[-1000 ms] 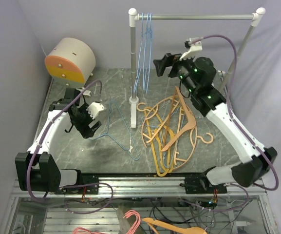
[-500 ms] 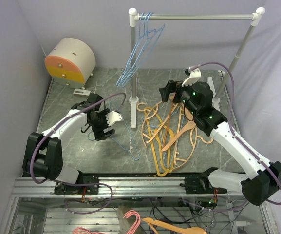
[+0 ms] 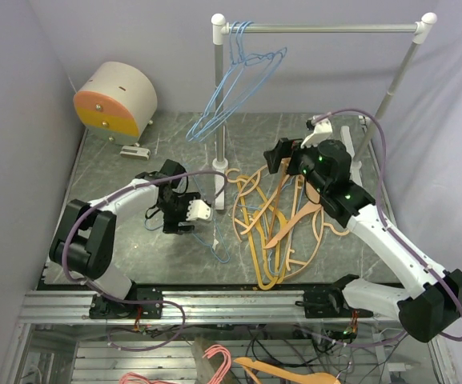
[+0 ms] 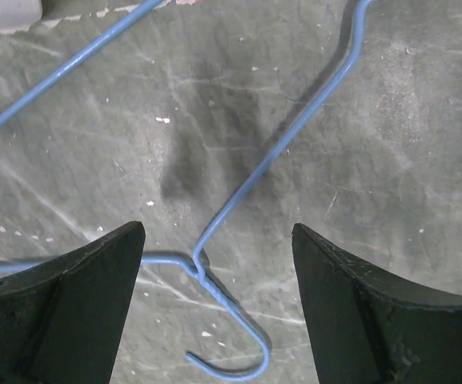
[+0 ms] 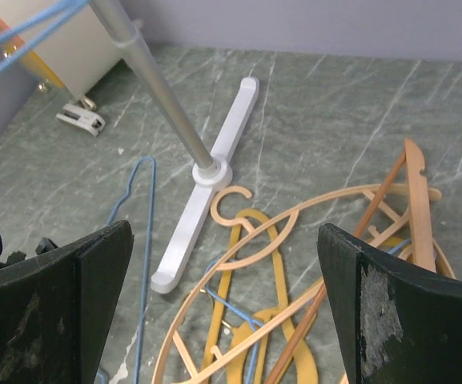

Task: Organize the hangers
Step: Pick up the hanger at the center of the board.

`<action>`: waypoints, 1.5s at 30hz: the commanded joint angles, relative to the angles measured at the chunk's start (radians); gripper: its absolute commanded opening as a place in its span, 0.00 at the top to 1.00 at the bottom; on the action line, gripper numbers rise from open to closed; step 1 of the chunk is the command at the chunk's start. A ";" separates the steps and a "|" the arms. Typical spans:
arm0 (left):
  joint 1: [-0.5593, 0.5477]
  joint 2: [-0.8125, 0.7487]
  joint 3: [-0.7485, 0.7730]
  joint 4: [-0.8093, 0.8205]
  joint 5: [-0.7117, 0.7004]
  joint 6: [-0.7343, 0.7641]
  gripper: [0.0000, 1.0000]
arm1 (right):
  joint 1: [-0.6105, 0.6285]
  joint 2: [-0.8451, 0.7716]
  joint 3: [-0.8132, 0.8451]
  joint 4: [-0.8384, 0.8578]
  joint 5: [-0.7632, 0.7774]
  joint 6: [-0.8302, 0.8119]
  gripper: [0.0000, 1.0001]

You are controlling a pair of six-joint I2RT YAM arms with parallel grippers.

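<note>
One light-blue wire hanger (image 3: 219, 254) lies flat on the table, and its twisted neck and hook (image 4: 232, 308) sit between the fingers of my left gripper (image 4: 218, 234). That gripper (image 3: 189, 214) is open just above the hanger and grips nothing. More blue wire hangers (image 3: 235, 50) dangle from the left end of the rack rod (image 3: 327, 28), swung out to the left. A tangled pile of orange and tan hangers (image 3: 279, 216) lies right of the rack's foot. My right gripper (image 3: 283, 154) hovers open over that pile (image 5: 295, 228), empty.
The rack's white pole (image 3: 220, 120) and its foot (image 5: 206, 216) stand between the two arms. A round cream and orange box (image 3: 114, 100) sits at the back left, with a small white part (image 3: 134, 152) in front of it. Pink hangers (image 3: 214, 356) lie below the table edge.
My left gripper has moved right over the blue hanger's hook, its jaws slightly narrower. The right arm has dropped from the rod toward the pile. The hanging blue hangers have swung left.
</note>
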 commanded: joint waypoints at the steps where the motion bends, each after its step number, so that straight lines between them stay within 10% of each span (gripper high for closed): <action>1: -0.030 0.029 0.001 0.052 0.003 0.091 0.15 | -0.006 -0.023 -0.053 0.013 -0.023 0.023 0.00; 16: -0.103 0.071 -0.110 0.137 -0.129 0.074 0.49 | -0.037 -0.009 -0.187 0.067 -0.120 0.106 0.00; 21: -0.116 0.102 -0.124 0.146 -0.142 0.042 0.93 | -0.036 0.002 -0.241 0.093 -0.163 0.144 0.00; 30: -0.156 -0.037 -0.049 -0.083 -0.112 0.089 0.93 | -0.021 0.075 -0.363 0.214 -0.383 0.149 0.01; 45: -0.156 -0.210 0.056 -0.365 -0.079 0.097 0.93 | 0.351 0.265 -0.307 0.256 -0.472 -0.062 0.01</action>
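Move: The shoulder wire of the blue hanger, just right of its neck, is almost under my open left hand: about 3 cm below, 1 cm right and 1 cm back. The rack foot's middle is some 12 cm to that hand's right and 14 cm ahead, and the pile of orange hangers about 28 cm right, 2 cm back. From my right hand the same wire lies roughly 27 cm left, 10 cm back and 28 cm below; the rack foot 16 cm left, 6 cm ahead, the pile nearly straight below, 11 cm back. I sink my left hand about 2.5 cm, close its fingers and pinch the blue hanger's shoulder wire, then draw back some 5 cm and lift. Meanwhile my right hand, fingers wide open, drops about 18 cm, then sweeps back and to the left toward that hanger, turning counter-clockwise some 40 degrees and tipping down, without gripping. ##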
